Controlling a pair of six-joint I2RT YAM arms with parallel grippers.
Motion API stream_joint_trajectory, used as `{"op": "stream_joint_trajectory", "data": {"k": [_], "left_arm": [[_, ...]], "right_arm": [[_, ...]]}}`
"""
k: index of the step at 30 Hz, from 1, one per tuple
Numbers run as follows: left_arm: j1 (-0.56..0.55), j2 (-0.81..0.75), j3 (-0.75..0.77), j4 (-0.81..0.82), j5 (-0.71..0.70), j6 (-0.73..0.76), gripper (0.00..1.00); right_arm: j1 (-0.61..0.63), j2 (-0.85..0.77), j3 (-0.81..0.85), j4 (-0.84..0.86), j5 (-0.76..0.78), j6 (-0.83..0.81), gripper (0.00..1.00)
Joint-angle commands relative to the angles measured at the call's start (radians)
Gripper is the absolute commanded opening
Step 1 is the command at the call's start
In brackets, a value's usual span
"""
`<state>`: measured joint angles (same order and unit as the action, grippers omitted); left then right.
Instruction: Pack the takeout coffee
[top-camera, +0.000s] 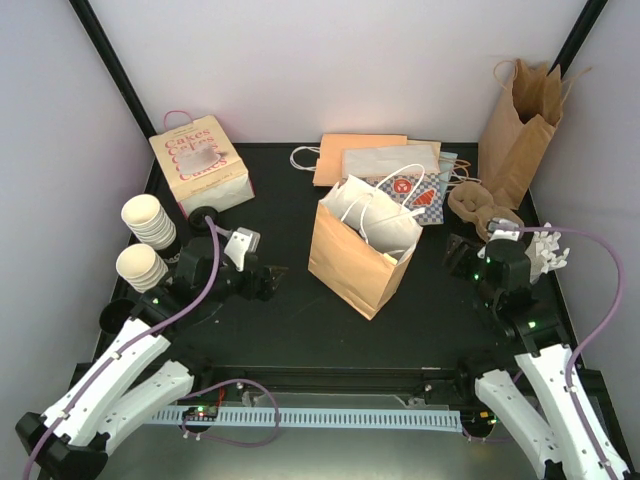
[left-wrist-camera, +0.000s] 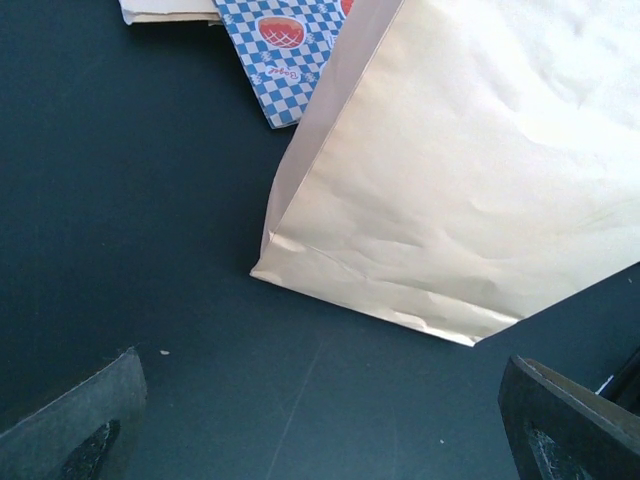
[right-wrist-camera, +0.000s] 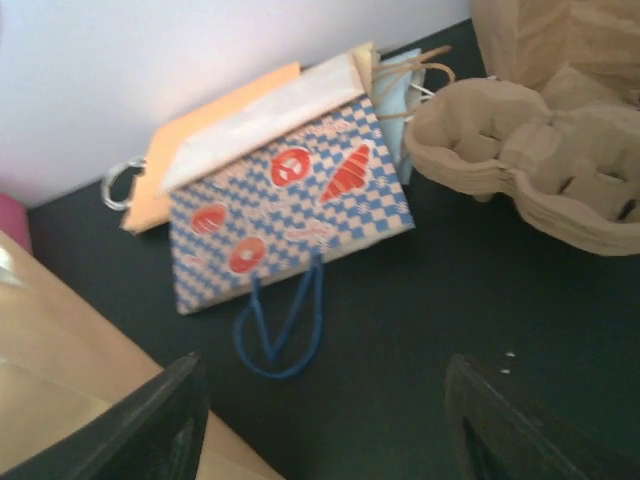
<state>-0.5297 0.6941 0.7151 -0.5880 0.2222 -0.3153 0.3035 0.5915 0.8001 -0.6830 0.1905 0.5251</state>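
The takeout coffee is out of view in all three views. An open brown paper bag (top-camera: 350, 262) stands mid-table with white paper showing at its mouth. My left gripper (top-camera: 264, 281) sits just left of the bag, low over the black table. In the left wrist view the left gripper (left-wrist-camera: 320, 440) is open and empty, facing the bag's side (left-wrist-camera: 450, 180). My right gripper (top-camera: 458, 256) hangs to the right of the bag. In the right wrist view it (right-wrist-camera: 325, 425) is open with only bare table between its fingers (right-wrist-camera: 490, 420).
Stacked lidless cream cups (top-camera: 145, 222) and a round black thing (top-camera: 205, 214) sit at the left beside a cake box (top-camera: 200, 165). A blue checkered bag (right-wrist-camera: 285, 205) and flat bags lie at the back. Cardboard cup carriers (right-wrist-camera: 530, 150) and a tall brown bag (top-camera: 520, 125) are at the right.
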Motion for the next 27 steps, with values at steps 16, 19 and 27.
{"op": "stream_joint_trajectory", "data": {"k": [16, 19, 27], "left_arm": [[0.006, 0.053, -0.056, 0.098, 0.021, -0.136, 0.99], [0.008, 0.057, -0.061, 0.1, 0.008, -0.148, 0.99], [0.008, 0.053, -0.089, 0.129, -0.028, -0.167, 0.99]], "right_arm": [[-0.17, 0.235, -0.282, 0.355, -0.318, 0.176, 0.01], [-0.17, 0.299, -0.298, 0.411, -0.415, 0.165, 0.01], [-0.169, 0.449, -0.325, 0.556, -0.684, 0.082, 0.01]]}}
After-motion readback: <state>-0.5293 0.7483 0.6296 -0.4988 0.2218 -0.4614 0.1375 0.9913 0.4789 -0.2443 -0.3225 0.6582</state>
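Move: The paper bag stands about 21 cm to the right hand's left and 7 cm ahead, its middle some 14 cm lower. The checkered bag lies flat about 27 cm ahead and 12 cm left of that hand, the cup carrier some 24 cm ahead and 10 cm right, both roughly 24 cm below. From the left hand, the paper bag is about 18 cm to the right and 11 cm ahead, its middle 10 cm down. Drop the empty right gripper about 15 cm beside the paper bag's right side, shutting its fingers early on the way and easing a little forward; tip it some 20 degrees further down and roll its left side up as much. Late in the descent, swing it 5 cm left towards the bag's lower part. Lower the wide-open left gripper about 3.5 cm on the other side. ##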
